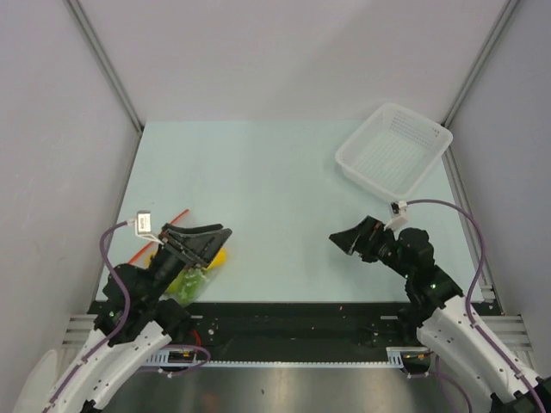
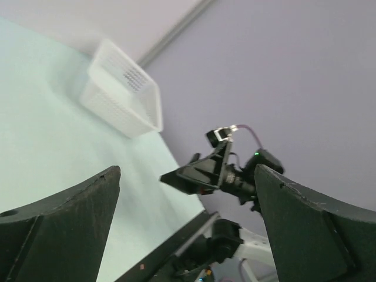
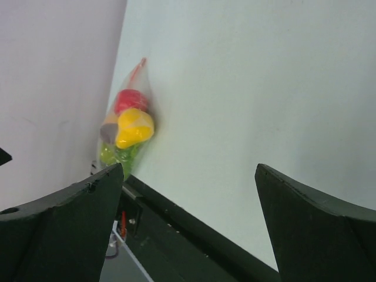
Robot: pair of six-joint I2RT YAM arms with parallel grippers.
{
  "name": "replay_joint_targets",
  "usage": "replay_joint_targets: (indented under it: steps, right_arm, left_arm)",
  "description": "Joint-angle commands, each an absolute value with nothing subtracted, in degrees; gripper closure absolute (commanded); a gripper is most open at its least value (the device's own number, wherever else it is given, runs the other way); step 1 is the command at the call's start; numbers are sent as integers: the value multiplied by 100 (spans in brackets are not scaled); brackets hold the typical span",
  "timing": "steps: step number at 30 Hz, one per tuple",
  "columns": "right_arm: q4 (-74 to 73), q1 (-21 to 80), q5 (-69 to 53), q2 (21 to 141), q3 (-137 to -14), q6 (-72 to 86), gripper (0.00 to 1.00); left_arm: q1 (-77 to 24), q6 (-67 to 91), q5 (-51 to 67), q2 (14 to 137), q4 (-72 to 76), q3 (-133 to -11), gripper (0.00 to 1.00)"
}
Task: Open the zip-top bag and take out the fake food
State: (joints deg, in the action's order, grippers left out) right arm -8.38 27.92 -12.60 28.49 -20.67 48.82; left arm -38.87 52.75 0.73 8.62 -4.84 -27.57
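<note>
The zip-top bag (image 1: 191, 277) lies at the table's near left, its orange-red zip strip (image 1: 178, 215) pointing away. Much of it is hidden under my left gripper (image 1: 222, 239), which hovers over it, open and empty. The right wrist view shows the bag (image 3: 126, 132) whole, with the fake food inside: a red apple (image 3: 129, 100), a yellow fruit (image 3: 135, 126) and green grapes (image 3: 114, 154). My right gripper (image 1: 343, 241) is open and empty at the near right, facing the bag across the table. In their own wrist views the left gripper (image 2: 187, 176) and right gripper (image 3: 188, 170) hold nothing.
A white mesh basket (image 1: 393, 148) stands at the far right corner and also shows in the left wrist view (image 2: 126, 97). A black rail (image 1: 293, 314) runs along the table's near edge. Walls close in on the left, right and back.
</note>
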Motion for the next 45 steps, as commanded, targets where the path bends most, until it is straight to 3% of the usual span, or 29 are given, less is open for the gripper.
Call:
replay_joint_targets:
  steps: [1,7,16,24,33,41,44,45]
  right_arm:
    - [-757,2882,-1238,3670,-2714,3956,0]
    - [-115,3909,-758,5122,-3550,3411,0]
    - [1220,5853,-913,8611,-5439,3172,0]
    - [1433,6143,-1397,10632,-6530,3059,0]
    - [1617,5933,-1705,11390,-6996,3137,0]
    - [2539,5564,-1898,11943,-7040,3990,19]
    - [2663,5380,-2012,12163,-7294,4166,35]
    - [2707,5327,-2056,12216,-7434,4201,47]
  left_arm:
    - [-3867,4580,-755,458,-2390,-3155,1]
    - [-3858,4404,-1467,-272,-3190,-3541,0]
    - [-3858,3947,-2021,-44,-4429,-4684,0]
    - [-3858,3876,-1916,167,-4816,-4852,0]
    - [-3867,3902,-1898,176,-4825,-4711,0]
    - [-3858,4113,-2109,281,-4852,-4667,0]
    - [-3858,4131,-2066,395,-4781,-4597,0]
    - [-3858,4148,-2048,439,-4764,-4588,0]
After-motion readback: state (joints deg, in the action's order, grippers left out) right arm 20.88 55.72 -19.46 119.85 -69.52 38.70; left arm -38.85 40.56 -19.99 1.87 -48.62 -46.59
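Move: The zip-top bag's middle lies roughly 41 cm to the right hand's left, level with it fore-and-aft and some 15 cm below. Near its right edge is the yellow food, 34 cm left and straight across; the red food is 6 cm beyond that and 3 cm farther out, the green food 10 cm beyond it and 7 nearer. From the left hand, the bag is about 12 cm left, 4 ahead, 30 below. Right hand sweeps some 30 cm left, then down to the bag's right edge, part-closing; left hand shifts left. ##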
